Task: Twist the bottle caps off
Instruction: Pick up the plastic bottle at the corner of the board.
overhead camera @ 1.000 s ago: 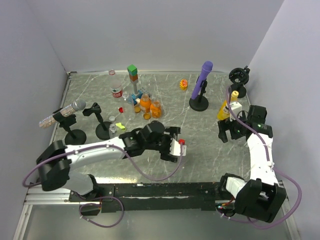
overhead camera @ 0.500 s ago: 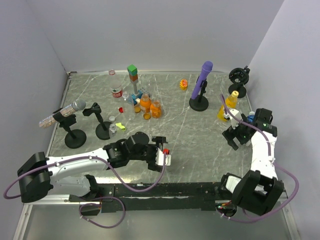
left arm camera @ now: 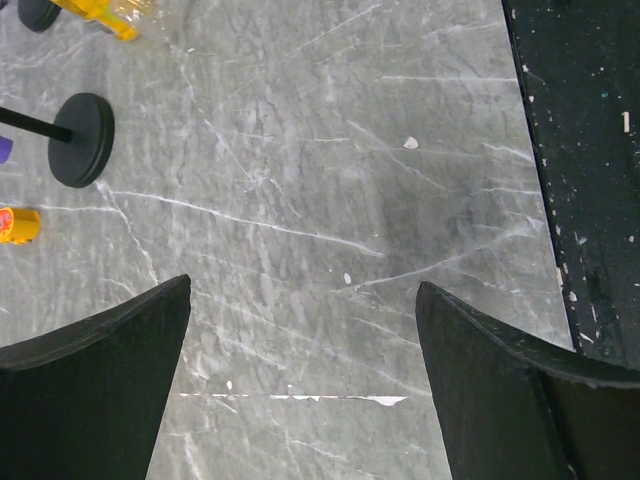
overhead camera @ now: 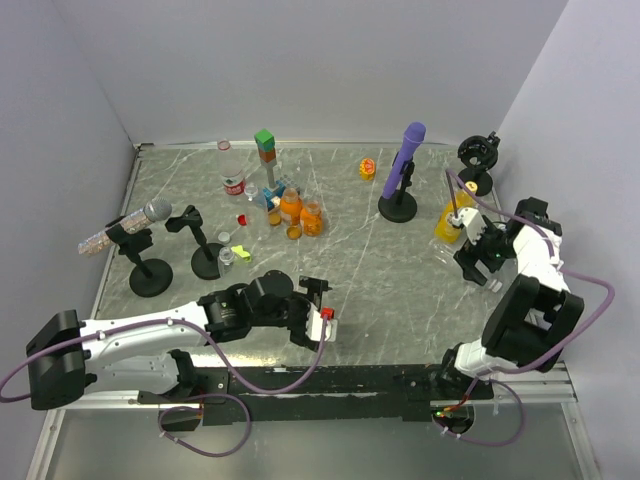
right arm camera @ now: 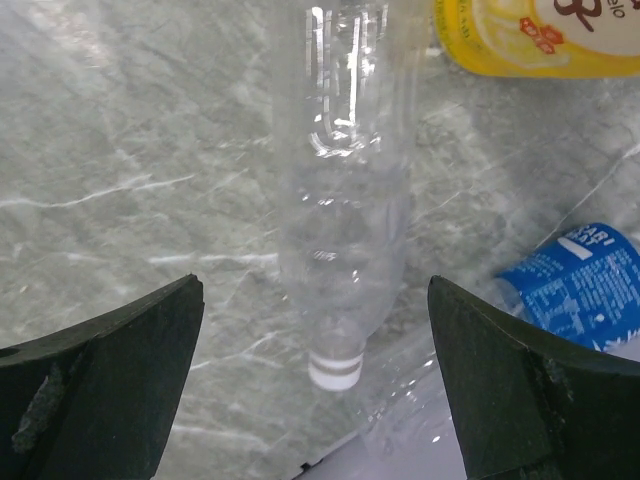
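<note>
In the right wrist view a clear bottle (right arm camera: 345, 190) lies on the marble table, its white neck end (right arm camera: 335, 368) pointing toward the camera. My right gripper (right arm camera: 315, 285) hangs open above it, one jaw on each side and neither touching. A yellow juice bottle (right arm camera: 540, 35) and a blue-labelled bottle (right arm camera: 590, 290) lie close by. In the top view the right gripper (overhead camera: 478, 262) is by the right wall, next to the yellow bottle (overhead camera: 450, 220). My left gripper (overhead camera: 322, 312) is open over bare table (left arm camera: 300, 200) near the front edge. More bottles (overhead camera: 290, 205) and a loose red cap (overhead camera: 241, 218) stand at back left.
A purple microphone (overhead camera: 408, 165) on a black stand is at back right. A grey microphone (overhead camera: 150, 212) and black stands (overhead camera: 205, 260) are on the left. Stacked green and orange blocks (overhead camera: 265, 145) rise at the back. The black front rail (left arm camera: 580, 150) runs beside the left gripper.
The left arm has drawn back and to the left, toward the front edge. The right gripper has swung toward the right wall and turned near the yellow bottle.
</note>
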Controlling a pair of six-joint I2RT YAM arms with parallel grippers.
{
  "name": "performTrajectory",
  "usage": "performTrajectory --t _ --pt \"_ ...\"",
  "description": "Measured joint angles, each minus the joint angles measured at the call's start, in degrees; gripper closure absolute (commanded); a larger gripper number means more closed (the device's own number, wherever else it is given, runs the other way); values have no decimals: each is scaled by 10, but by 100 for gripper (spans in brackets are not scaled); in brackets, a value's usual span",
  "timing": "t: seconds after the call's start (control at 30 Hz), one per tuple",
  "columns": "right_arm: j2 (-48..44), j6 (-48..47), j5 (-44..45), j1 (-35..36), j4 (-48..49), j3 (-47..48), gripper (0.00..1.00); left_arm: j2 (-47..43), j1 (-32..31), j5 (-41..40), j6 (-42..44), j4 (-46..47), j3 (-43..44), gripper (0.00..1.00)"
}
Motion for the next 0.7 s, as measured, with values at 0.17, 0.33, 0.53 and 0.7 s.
performTrajectory --t 0.17,0.33,0.53,0.7 --pt "26 5 13 19 42 -11 1 -9 -1 -5 2 0 -1 3" --pt "59 17 39 56 88 -25 5 -11 -2 -12 4 0 -2 3" --pt "117 32 78 75 113 -26 25 -13 -2 -19 8 0 -4 3" --pt "102 14 109 100 123 -66 47 -15 -2 -21 12 0 -10 3"
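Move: The clear plastic bottle lies on the table below the right hand, its middle about 4 cm ahead, 5 cm to the left and 8 cm down, with its cap end almost under the hand. The yellow bottle is some 16 cm ahead and 6 cm left of that hand; the blue-label bottle lies about 5 cm ahead and 8 cm to the right. From the left hand the clear bottle is roughly 16 cm ahead and 38 cm to the right. The right hand sinks about 8 cm onto the clear plastic bottle, open fingers straddling it, first easing some 2.5 cm forward, then drawing most of that back as it drifts slightly left. Late in the descent the wrist tips its fingertips back towards the base, turning roughly 15 degrees in all, and the fingers close from wide open by about a third, onto the bottle's sides near the shoulder. ##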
